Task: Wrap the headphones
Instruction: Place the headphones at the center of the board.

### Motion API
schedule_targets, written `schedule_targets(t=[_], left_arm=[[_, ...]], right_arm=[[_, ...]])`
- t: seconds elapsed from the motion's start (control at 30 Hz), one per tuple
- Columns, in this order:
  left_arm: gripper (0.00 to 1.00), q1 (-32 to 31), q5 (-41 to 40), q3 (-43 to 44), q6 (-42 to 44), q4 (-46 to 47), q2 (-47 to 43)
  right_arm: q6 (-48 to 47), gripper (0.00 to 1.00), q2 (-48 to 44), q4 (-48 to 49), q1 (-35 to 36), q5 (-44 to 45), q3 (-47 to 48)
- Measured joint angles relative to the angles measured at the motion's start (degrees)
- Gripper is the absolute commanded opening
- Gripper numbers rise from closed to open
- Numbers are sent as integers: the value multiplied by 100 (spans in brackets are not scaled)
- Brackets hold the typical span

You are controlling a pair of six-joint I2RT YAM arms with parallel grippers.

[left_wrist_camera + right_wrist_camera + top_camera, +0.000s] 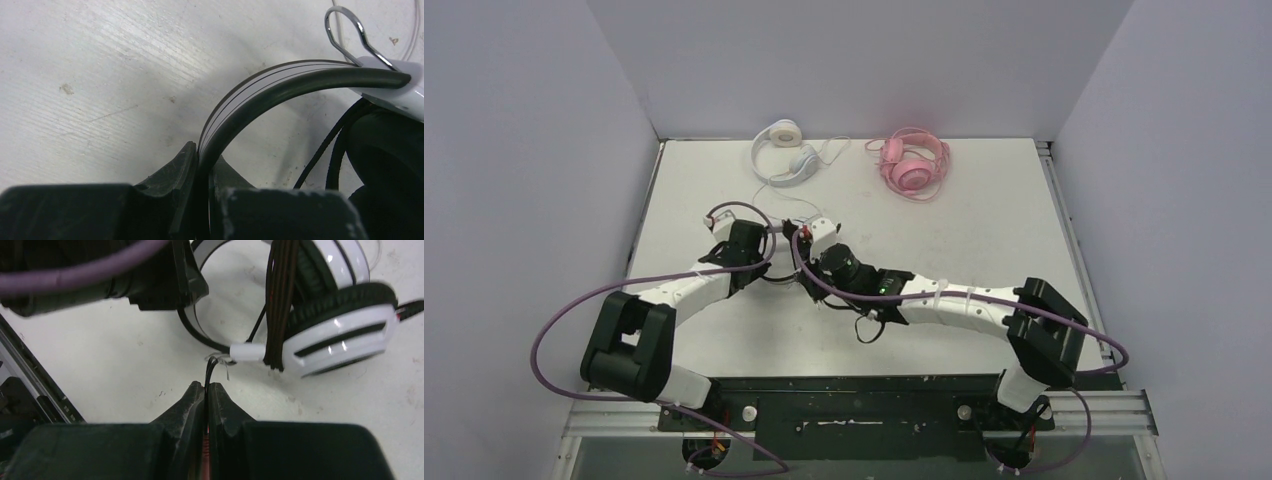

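The black-and-white headphones lie mid-table between my two arms. My left gripper is shut on their black-and-white headband, with a black ear pad to its right. My right gripper is shut on the thin black cable, just below the white slider of the headband. Several turns of cable are wound around the headset beside the white ear cup. The all-white headphones and the pink headphones rest at the far edge of the table.
The white headset's thin cable trails toward the middle of the table. Purple arm cables loop out at left and right. White walls enclose the table on three sides. The left arm's wrist sits close above the held headset.
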Motion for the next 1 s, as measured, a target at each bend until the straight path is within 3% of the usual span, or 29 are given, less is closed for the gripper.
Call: schedule_targets(t=[0.43, 1.0], left_arm=[[0, -586, -260, -195, 382, 264, 50], [0, -608, -59, -721, 348, 662, -98]], right_arm=[[-601, 0, 1565, -1213, -769, -1805, 1963], [-597, 0, 3075, -2061, -1047, -2549, 3215]])
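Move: The right gripper holds the cable end. The black-and-white headphones' headband opening lies about 11 cm ahead of it, 5 cm to its left and 11 cm below, with their ear cups about 13 cm ahead, 1 cm to its right and 10 cm below. The left gripper pinches the headband; from it the opening lies some 5 cm right and 2 cm ahead, the cups about 11 cm right and 4 cm ahead, all just below. Carry the pinched cable end with the right gripper forward and left, then steeply down towards the headband opening next to the left gripper, ending roughly 9 cm lower and 5 cm further both ways, tipping the fingers down as you go. Keep the left gripper shut on the headband and ease it right, back and down, 2–3 cm each way, turning slightly clockwise. ##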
